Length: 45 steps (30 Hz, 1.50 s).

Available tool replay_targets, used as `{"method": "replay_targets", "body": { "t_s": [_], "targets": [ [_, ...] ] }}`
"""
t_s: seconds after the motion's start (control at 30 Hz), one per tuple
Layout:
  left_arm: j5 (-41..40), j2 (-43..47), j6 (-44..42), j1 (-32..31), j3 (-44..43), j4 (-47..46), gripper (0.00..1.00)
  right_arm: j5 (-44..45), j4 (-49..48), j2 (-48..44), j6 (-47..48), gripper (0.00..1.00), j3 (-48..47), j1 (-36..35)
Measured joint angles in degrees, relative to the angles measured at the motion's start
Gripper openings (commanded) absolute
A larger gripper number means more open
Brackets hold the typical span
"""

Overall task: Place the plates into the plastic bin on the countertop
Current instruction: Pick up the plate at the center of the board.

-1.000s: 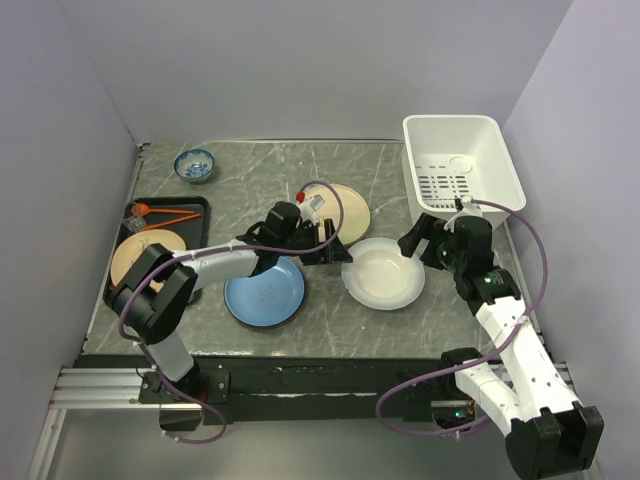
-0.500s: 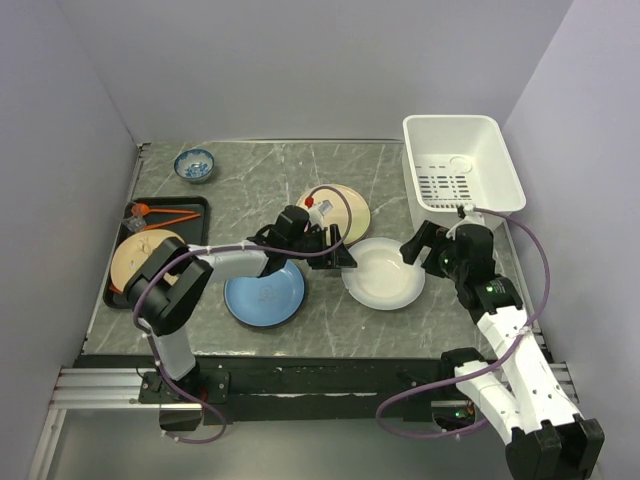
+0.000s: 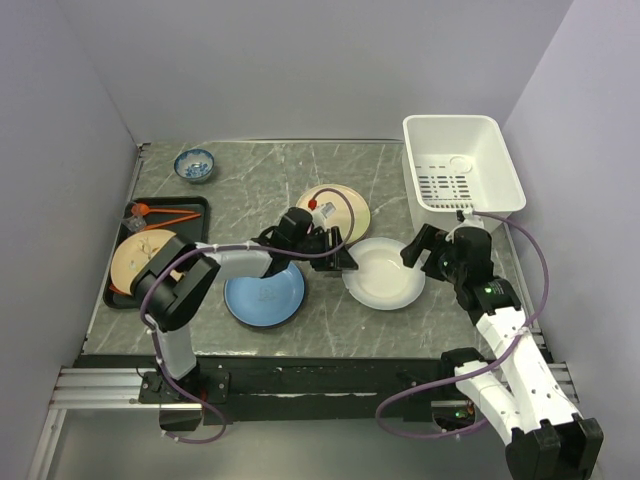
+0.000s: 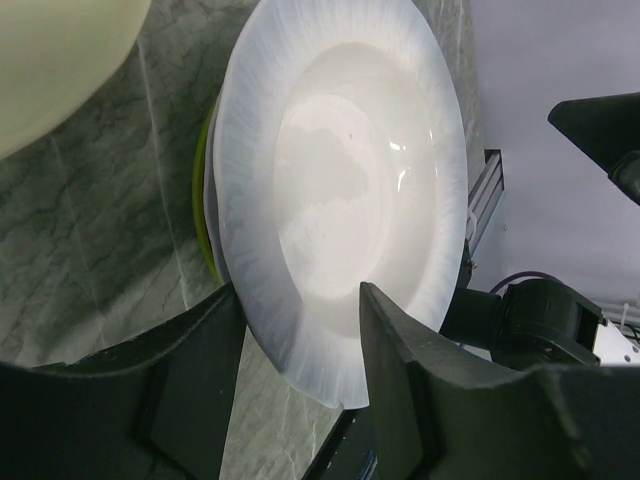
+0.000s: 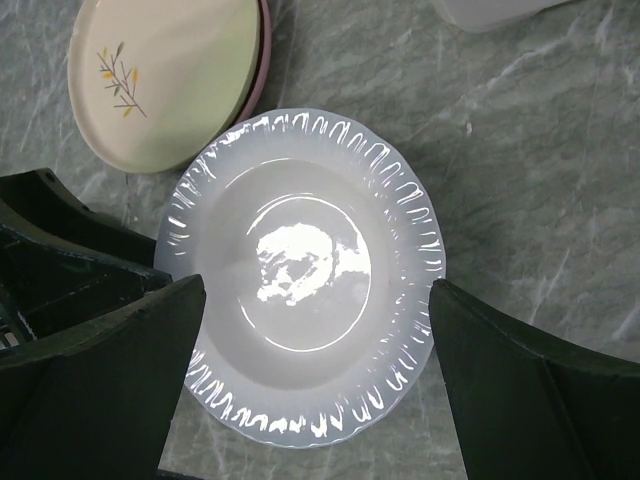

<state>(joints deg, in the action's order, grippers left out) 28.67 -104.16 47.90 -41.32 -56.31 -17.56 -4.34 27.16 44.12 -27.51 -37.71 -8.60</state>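
A white fluted plate lies on the countertop, on top of a green plate whose edge shows beneath it. My left gripper is open at its left rim, and the rim sits between the half-closed fingers. My right gripper hovers wide open over the same plate. A cream sprig plate rests on a pink one. A blue plate lies under the left arm. The white plastic bin stands at the back right.
A black tray at the left holds a tan plate and an orange utensil. A small blue-and-white bowl sits at the back left. Walls close in the left, back and right sides.
My left gripper has slid right onto the white plate's left rim while its fingers narrowed. The right gripper has shifted slightly and stays wide open.
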Motion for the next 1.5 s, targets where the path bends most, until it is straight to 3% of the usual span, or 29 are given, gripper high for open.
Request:
{"method": "replay_targets", "body": {
  "t_s": [0.13, 0.23, 0.27, 0.3, 0.87, 1.5],
  "targets": [
    [-0.04, -1.27, 0.11, -0.68, -0.48, -0.59, 0.43, 0.0, -0.04, 0.0, -0.09, 1.0, 0.52, 0.0],
    [-0.2, -2.34, 0.59, -0.72, -0.72, -0.81, 0.22, -0.02, -0.07, 0.0, -0.09, 1.0, 0.55, 0.0],
    [-0.22, -2.64, 0.92, -0.72, -0.72, -0.9, 0.05, 0.0, -0.04, 0.0, -0.09, 1.0, 0.55, 0.0],
    [-0.13, -2.99, 1.4, -0.72, -0.72, -1.07, 0.01, 0.0, -0.04, 0.0, -0.09, 1.0, 0.55, 0.0],
    [1.05, -2.8, 3.45, -1.25, -2.84, -4.26, 0.01, 0.02, -0.04, -0.09, -0.13, 1.0, 0.55, 0.0],
    [3.3, 5.18, 4.81, 2.62, 5.33, -8.13, 0.01, 0.9, -0.02, -6.32, -0.37, 1.0, 0.66, 0.0]
  ]
}}
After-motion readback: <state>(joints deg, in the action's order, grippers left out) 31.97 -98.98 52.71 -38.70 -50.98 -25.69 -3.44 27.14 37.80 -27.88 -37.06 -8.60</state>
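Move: The white plate's middle lies about 9 cm to the right of the left hand, 3 cm back and some 3 cm below, its left rim already between the open fingers. From the left hand, the beige plate is roughly 11 cm ahead and 4 cm left, the blue plate 8 cm back and 21 cm left. From the idle right hand, the white plate is about 8 cm left, 2 cm back and 9 cm down. Left hand dips, pinches the white plate's left rim, edges right, then rises about 5 cm while drawing left. ##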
